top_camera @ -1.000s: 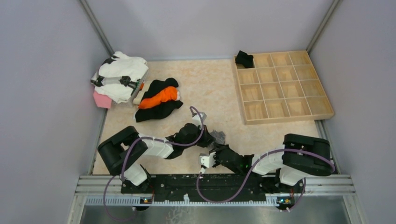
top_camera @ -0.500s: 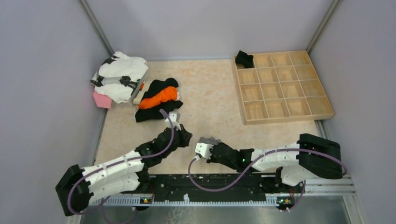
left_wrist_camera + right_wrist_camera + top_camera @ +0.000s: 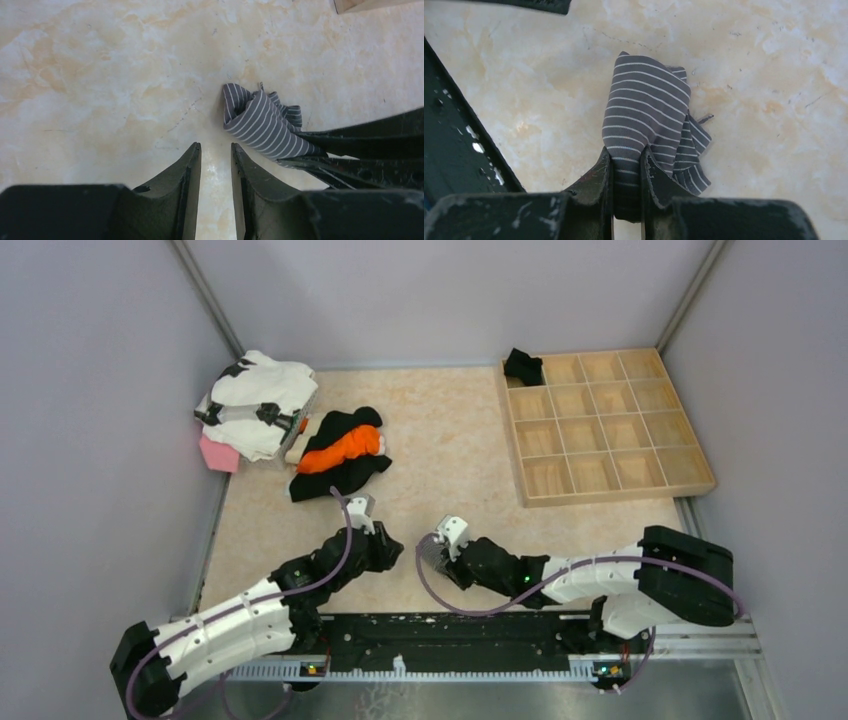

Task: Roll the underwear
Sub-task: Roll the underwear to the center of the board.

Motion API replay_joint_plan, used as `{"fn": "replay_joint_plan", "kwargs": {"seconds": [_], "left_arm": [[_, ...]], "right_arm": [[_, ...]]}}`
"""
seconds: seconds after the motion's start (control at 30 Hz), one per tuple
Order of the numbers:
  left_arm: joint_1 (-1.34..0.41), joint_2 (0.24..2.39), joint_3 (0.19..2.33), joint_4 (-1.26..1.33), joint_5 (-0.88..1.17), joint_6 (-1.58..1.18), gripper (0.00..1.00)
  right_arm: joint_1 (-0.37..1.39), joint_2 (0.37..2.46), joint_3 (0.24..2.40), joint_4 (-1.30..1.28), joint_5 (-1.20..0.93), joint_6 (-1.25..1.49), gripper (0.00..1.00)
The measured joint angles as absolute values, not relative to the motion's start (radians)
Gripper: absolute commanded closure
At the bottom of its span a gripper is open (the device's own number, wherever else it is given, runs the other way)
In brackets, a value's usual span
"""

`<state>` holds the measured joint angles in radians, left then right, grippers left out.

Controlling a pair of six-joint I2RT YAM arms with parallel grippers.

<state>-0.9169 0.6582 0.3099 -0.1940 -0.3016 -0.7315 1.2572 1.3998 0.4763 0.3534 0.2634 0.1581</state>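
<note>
The grey striped underwear is bunched into a small folded wad just above the marbled table. My right gripper is shut on its near end, and the cloth fills the gap between the fingers. In the left wrist view the same underwear sticks out of the right gripper's dark fingers. My left gripper is just to its left, open by a narrow gap with only bare table between its fingers. From above, the left gripper and the right gripper face each other near the front. The black underwear lies in the tray's far left compartment.
A wooden tray with several compartments stands at the back right. A heap of black and orange clothes lies at the left middle. White and black garments and a pink block sit in the far left corner. Grey walls close three sides.
My left gripper has opened, let go of the cloth and drawn back to the left. The right gripper has turned and shifted slightly left, keeping the striped underwear.
</note>
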Motion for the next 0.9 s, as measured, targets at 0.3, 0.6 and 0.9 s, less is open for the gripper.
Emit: {"fn": "replay_joint_plan", "kwargs": {"seconds": [0.3,0.6,0.9], "left_arm": [[-0.917,0.692,0.293,-0.123,-0.16,-0.713,0.6],[-0.917,0.829,0.304,-0.017,-0.065,-0.67,0.53],[-0.917,0.968,0.381,0.092,-0.027,-0.638,0.42]], "right_arm": [[1.187,1.331,0.352,0.503,0.223,0.454,1.0],[1.094,1.289,0.299,0.537,0.151,0.653,1.0],[1.04,1.303,0.25,0.616,0.102,0.798,1.0]]}}
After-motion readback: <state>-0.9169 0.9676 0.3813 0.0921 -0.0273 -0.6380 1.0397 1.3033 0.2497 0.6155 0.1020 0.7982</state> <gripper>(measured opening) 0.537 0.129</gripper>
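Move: The rolled striped underwear lies about 8 cm to the left gripper's right, roughly 1 cm nearer the base and some 5 cm below its fingers. The right gripper already pinches it, with the roll's middle about 2 cm ahead, 2 cm left and 1 cm below that hand. The orange-and-black clothes pile is some 21 cm ahead of the left gripper, 13 cm to its left and 5 cm lower. Keep the right gripper shut on the underwear and roll its wrist some 45 degrees about its fingers, clockwise looking along them, while easing it right and a little forward. Bring the left gripper about 7 cm right towards the roll, dipping back slightly before coming forward again, turning it clockwise and opening its fingers wider. ##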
